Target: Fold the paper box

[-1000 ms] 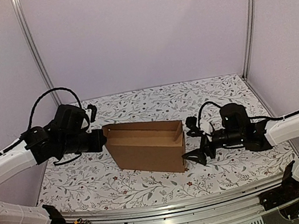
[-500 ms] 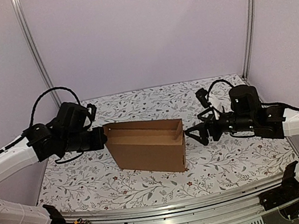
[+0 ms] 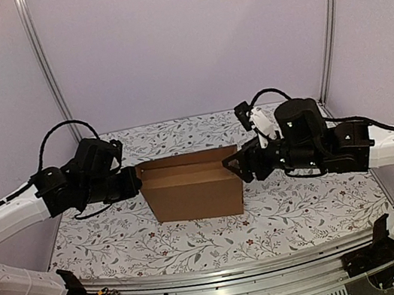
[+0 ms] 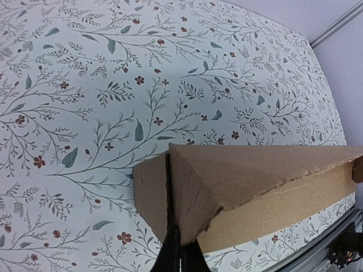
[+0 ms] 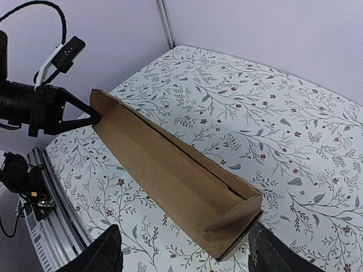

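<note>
The paper box (image 3: 192, 186) is a long, narrow brown cardboard trough standing in the middle of the table, its open side up. My left gripper (image 3: 136, 181) is shut on the box's left end wall. In the left wrist view its black fingertips (image 4: 180, 258) pinch that end flap of the box (image 4: 255, 175). My right gripper (image 3: 233, 168) is at the box's right end, open. In the right wrist view its fingers (image 5: 108, 252) stand wide apart on either side of the box's (image 5: 164, 170) near end, where a triangular flap folds inward. The left gripper (image 5: 85, 119) shows at the far end.
A floral cloth (image 3: 299, 206) covers the table. White walls with aluminium posts (image 3: 45, 67) close in the back and sides. A metal rail (image 3: 222, 292) with wiring runs along the near edge, below the arm bases.
My right gripper rose at the box's right end, with its jaws narrowing a little. The box has swung so that its long wall faces the camera. The left gripper keeps its hold.
</note>
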Motion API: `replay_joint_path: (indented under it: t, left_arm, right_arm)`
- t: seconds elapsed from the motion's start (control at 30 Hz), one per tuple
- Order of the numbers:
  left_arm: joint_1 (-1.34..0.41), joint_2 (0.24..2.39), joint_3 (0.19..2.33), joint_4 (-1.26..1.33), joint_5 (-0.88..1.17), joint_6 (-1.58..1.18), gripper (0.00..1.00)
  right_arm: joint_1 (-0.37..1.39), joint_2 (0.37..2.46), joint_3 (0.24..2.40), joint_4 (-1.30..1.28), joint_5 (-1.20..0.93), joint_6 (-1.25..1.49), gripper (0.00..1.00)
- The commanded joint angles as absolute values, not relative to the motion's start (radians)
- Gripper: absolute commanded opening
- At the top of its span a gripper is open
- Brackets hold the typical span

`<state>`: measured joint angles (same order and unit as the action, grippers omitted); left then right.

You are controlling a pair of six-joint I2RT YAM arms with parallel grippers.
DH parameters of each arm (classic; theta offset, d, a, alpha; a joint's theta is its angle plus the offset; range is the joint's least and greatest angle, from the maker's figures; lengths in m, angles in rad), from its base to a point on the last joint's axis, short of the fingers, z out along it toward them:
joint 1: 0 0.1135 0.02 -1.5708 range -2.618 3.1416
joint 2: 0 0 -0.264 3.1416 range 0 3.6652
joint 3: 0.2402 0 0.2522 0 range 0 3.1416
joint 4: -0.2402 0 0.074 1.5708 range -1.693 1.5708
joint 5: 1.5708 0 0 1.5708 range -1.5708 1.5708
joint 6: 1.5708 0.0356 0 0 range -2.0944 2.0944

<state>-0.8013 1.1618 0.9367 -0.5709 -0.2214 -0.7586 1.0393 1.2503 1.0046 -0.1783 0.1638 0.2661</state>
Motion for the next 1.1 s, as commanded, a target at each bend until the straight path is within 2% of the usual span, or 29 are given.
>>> replay_joint_path:
  t: [0.0,0.17,0.57,0.9,1.07]
  left_arm:
    - [-0.827,1.172,0.875,-0.691,-0.214,-0.838,0.00]
    - [-0.841,1.154,0.870,-0.687,-0.237,-0.880,0.00]
    - [-0.850,1.163,0.870,-0.672,-0.241,-0.879,0.00]
    - [-0.851,1.176,0.882,-0.667,-0.241,-0.869,0.00]
    - [-0.850,1.178,0.884,-0.664,-0.242,-0.867,0.00]
  right_arm:
    - [1.065,1.343,1.086,-0.287,0.398,0.379,0.70]
    - [1.067,1.438,1.162,-0.341,0.501,0.445,0.54]
    - [1.066,1.534,1.221,-0.334,0.555,0.449,0.33]
    - [1.067,1.520,1.208,-0.336,0.587,0.443,0.13]
    - [1.068,1.513,1.203,-0.338,0.604,0.437,0.06]
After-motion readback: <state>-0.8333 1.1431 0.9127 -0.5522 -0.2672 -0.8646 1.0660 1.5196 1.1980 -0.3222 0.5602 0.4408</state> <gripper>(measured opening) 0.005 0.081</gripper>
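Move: The box's right end flap, slanting inwards, lies about 5 cm ahead of the right hand and some 4 cm below, roughly level sideways, with the open fingers facing it. The box body's middle is about 13 cm to that hand's left, 4 cm ahead and 11 cm below. The shut left gripper sits some 26 cm left, 3 cm ahead and 4 cm lower, holding the left end flap. From the left hand, the right flap is about 26 cm to the right and 2 cm ahead. Forward and down goes the right hand, about 5.5 cm out and 4 cm lower, towards the box's right end flap, turning some 20 degrees clockwise with a slight roll. Its fingers close from three-quarters open to nearly shut, one on each side of the flap's edge, the last of the closing done almost in place. The left hand keeps its pinch on the left end flap. ##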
